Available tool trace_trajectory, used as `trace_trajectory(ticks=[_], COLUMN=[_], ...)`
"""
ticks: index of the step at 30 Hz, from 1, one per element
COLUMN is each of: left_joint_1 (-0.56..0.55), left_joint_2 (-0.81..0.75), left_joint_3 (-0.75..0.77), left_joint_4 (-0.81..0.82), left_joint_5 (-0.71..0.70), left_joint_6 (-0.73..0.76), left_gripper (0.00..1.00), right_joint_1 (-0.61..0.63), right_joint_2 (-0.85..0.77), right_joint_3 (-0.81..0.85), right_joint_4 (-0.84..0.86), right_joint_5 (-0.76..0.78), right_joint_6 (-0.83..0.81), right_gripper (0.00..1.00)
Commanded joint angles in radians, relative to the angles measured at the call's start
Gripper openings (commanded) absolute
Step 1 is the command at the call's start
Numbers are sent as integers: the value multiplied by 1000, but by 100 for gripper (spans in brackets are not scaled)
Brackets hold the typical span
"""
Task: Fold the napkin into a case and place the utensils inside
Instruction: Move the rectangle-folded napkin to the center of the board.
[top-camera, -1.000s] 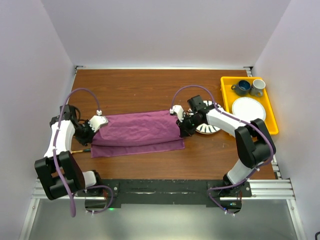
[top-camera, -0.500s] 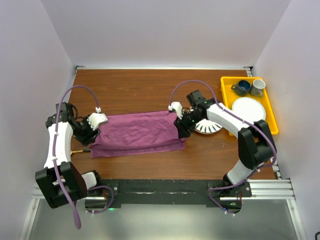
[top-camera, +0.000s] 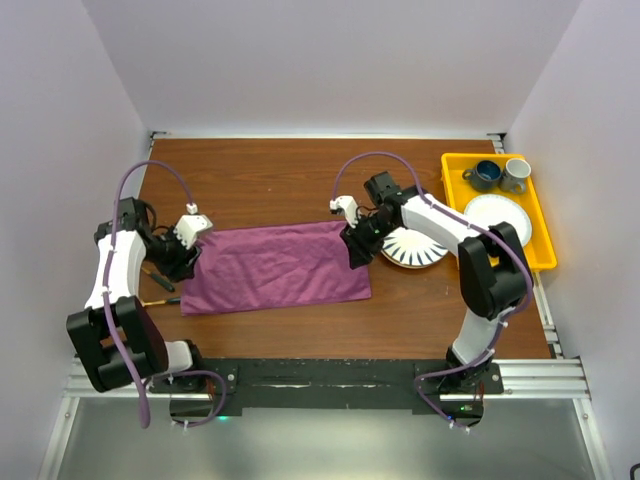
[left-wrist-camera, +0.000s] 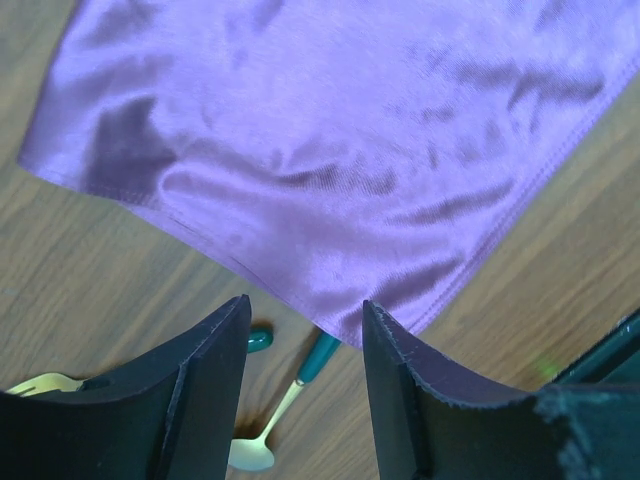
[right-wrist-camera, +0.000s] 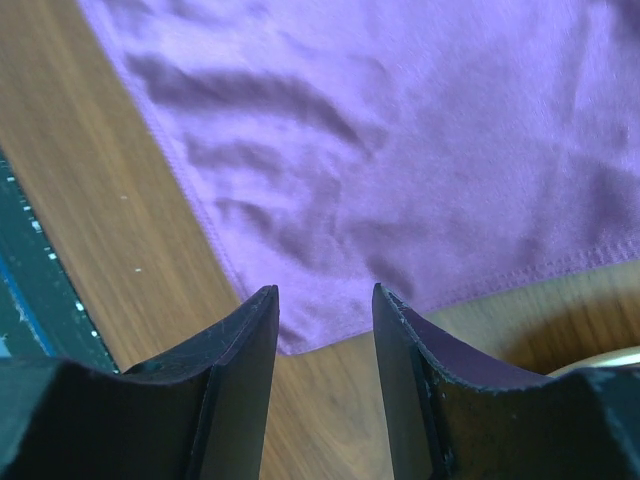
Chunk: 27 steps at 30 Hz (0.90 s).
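Observation:
The plum-purple napkin (top-camera: 275, 268) lies flat on the wooden table as a wide rectangle. My left gripper (top-camera: 188, 250) is open and empty over its far left corner; in the left wrist view (left-wrist-camera: 305, 305) the napkin (left-wrist-camera: 340, 150) has its corner between the fingers (left-wrist-camera: 215, 380). My right gripper (top-camera: 355, 245) is open and empty at the far right corner; the right wrist view (right-wrist-camera: 324, 290) shows the napkin (right-wrist-camera: 400, 150) corner between the fingers (right-wrist-camera: 235, 380). Gold utensils with teal handles (top-camera: 160, 297) lie left of the napkin. A spoon (left-wrist-camera: 285, 405) lies partly under it.
A striped plate (top-camera: 418, 250) sits just right of the right gripper. A yellow tray (top-camera: 455, 190) at the far right holds a white plate (top-camera: 497, 218) and two cups (top-camera: 500, 175). Walls close in on the left, back and right.
Both grippers moved toward the napkin's far corners and now stand open. The offset lower layer along the near edge no longer shows; the napkin lies as one even rectangle.

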Motion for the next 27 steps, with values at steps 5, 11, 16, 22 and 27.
trace_trajectory(ticks=[5, 11, 16, 22, 27], left_joint_1=[-140, -191, -193, -193, -194], left_joint_2=[55, 154, 223, 209, 212], left_joint_3=[49, 128, 198, 175, 149], left_joint_4=[186, 317, 291, 309, 312], left_joint_5=[-52, -110, -44, -58, -64], left_joint_6=[-276, -475, -549, -557, -587], left_gripper=[51, 50, 50, 49, 47], right_joint_1=[4, 1, -26, -42, -42], right_joint_2=[26, 92, 199, 210, 283], right_joint_3=[46, 194, 340, 351, 413], right_joint_4=[118, 193, 138, 110, 103], right_joint_5=[62, 154, 211, 241, 264], right_joint_6=[120, 186, 175, 164, 139], right_gripper=[46, 48, 46, 46, 45])
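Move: The folded napkin's far left corner lies about 13 cm ahead of the left hand, 2 cm to its left and 5 cm lower. Its far right corner is some 14 cm ahead of the right hand, 1 cm to its right and 4 cm lower. The spoon lies 8 cm left and 5 cm back of the left hand, the other utensil 10 cm left and 3 cm ahead of it; the striped plate is 13 cm right and 10 cm ahead of the right hand. Both hands, empty and already half open, travel forward over the folded napkin towards its far edge: the left goes about 10 cm, edging right in the first half, its wrist turning some 15 degrees counter-clockwise. The right goes about 13 cm towards the far right corner, turning some 15 degrees clockwise with its fingertips swinging a little forward, and both slow to a near stop above the cloth with their fingers' gap unchanged. ##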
